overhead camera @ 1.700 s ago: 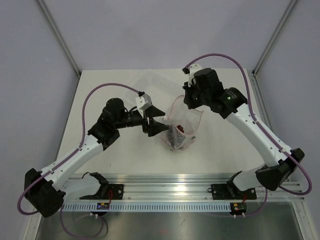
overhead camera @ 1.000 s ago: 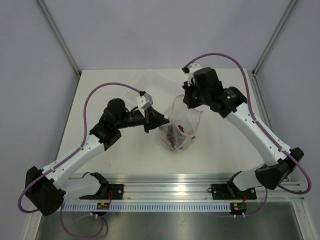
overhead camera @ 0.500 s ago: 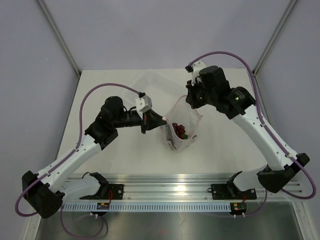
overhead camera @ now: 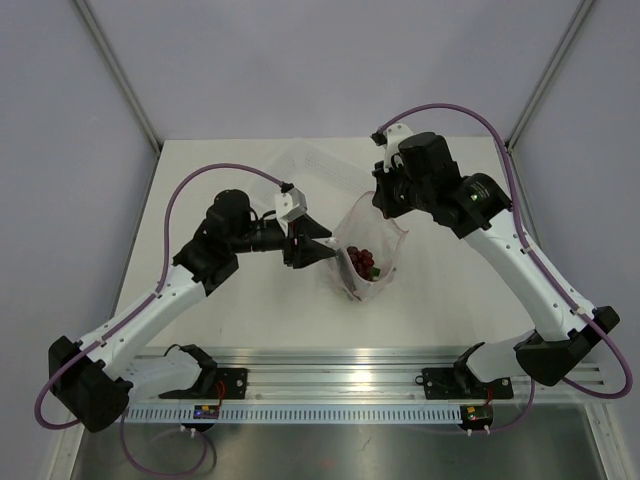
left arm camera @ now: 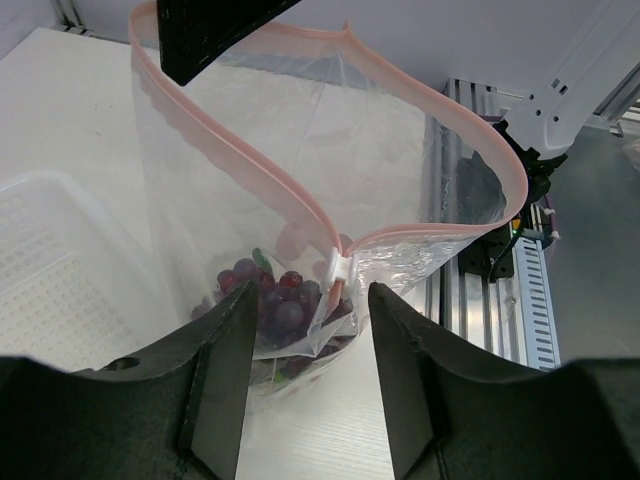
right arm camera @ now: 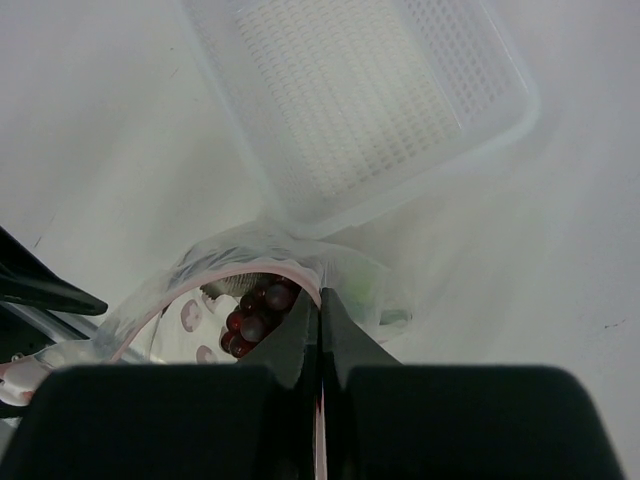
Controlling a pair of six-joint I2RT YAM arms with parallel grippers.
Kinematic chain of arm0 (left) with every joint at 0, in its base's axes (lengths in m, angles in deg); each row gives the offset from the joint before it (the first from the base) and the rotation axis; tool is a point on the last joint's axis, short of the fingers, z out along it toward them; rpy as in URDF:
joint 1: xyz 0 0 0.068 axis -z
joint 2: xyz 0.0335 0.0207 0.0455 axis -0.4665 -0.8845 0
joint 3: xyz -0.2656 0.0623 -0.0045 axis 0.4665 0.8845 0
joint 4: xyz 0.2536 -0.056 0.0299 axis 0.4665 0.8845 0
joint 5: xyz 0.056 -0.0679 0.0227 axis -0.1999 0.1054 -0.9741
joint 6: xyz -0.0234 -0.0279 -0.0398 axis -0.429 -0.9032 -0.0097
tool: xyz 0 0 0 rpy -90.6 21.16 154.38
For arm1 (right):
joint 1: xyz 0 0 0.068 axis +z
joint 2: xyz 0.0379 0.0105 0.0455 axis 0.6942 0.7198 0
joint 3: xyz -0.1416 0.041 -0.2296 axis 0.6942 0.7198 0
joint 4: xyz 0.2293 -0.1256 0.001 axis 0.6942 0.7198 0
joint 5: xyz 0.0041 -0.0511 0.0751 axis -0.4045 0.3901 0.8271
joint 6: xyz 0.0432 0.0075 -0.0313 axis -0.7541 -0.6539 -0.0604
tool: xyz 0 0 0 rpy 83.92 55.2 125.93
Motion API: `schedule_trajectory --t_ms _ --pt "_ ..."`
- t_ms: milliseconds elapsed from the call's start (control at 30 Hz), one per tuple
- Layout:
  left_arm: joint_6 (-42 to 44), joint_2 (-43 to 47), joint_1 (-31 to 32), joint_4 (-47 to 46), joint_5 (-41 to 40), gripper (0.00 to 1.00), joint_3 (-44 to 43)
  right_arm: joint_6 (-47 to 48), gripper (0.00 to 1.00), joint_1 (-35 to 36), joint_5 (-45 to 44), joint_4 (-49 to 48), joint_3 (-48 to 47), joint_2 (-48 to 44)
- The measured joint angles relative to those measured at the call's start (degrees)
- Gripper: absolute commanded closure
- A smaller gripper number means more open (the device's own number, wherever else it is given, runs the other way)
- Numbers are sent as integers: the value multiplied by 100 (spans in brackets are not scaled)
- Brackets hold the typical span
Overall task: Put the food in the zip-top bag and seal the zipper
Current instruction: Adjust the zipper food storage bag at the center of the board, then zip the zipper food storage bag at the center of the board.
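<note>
The clear zip-top bag hangs upright with its mouth open. My right gripper is shut on the bag's upper pink edge. Inside at the bottom lie the food pieces: a dark red grape bunch and something green. The pink zipper rims the mouth and ends in a whitish tab. My left gripper stands open just left of the bag; the tab lies a little past its fingertips, with nothing between them.
A white perforated tray sits on the table behind the bag, also seen as the tray below the right wrist and the tray to the left of my left fingers. The aluminium rail runs along the near edge.
My left gripper has opened again from shut, staying in nearly the same place. Before that the right arm lifted the bag's mouth higher and the bag opened out.
</note>
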Motion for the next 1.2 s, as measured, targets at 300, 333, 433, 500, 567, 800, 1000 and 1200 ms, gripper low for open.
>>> schedule_trajectory --t_ms 300,333,433,500,567,800,1000,1200 --pt "-149 7 -22 -98 13 75 116 -52 100 -35 7 -2 7 0" --pt "-177 7 -22 -105 24 88 116 -63 100 -37 9 -2 7 0" --pt "-247 4 -24 -127 28 100 116 -72 90 -37 33 0 9 0" --pt "-258 4 -33 -133 26 100 116 -94 55 -37 55 2 9 0" --pt "-280 4 -44 -144 24 100 116 -72 46 -42 74 -2 7 -2" --pt "-389 4 -192 -289 22 100 116 468 46 -52 568 214 -393 -61" --pt "-494 2 -374 -400 22 100 116 1093 47 203 1064 229 -1010 -85" --pt "-608 -22 -533 -492 26 100 116 1705 47 953 1167 216 -1346 380"
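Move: The zipper slider sits right at the left hand's open fingertips, about 1 cm farther right. From the left hand, the grapes in the bag are some 10 cm right, 5 cm back and 12 cm below; the empty bin is about 15 cm ahead, 5 cm left and 20 cm below. From the right hand, shut on the bag's rim, the slider lies about 11 cm left, 9 cm back and 3 cm below. Left pinches the slider; right opens off the rim, rises about 6 cm and swings back-left towards the slider. ##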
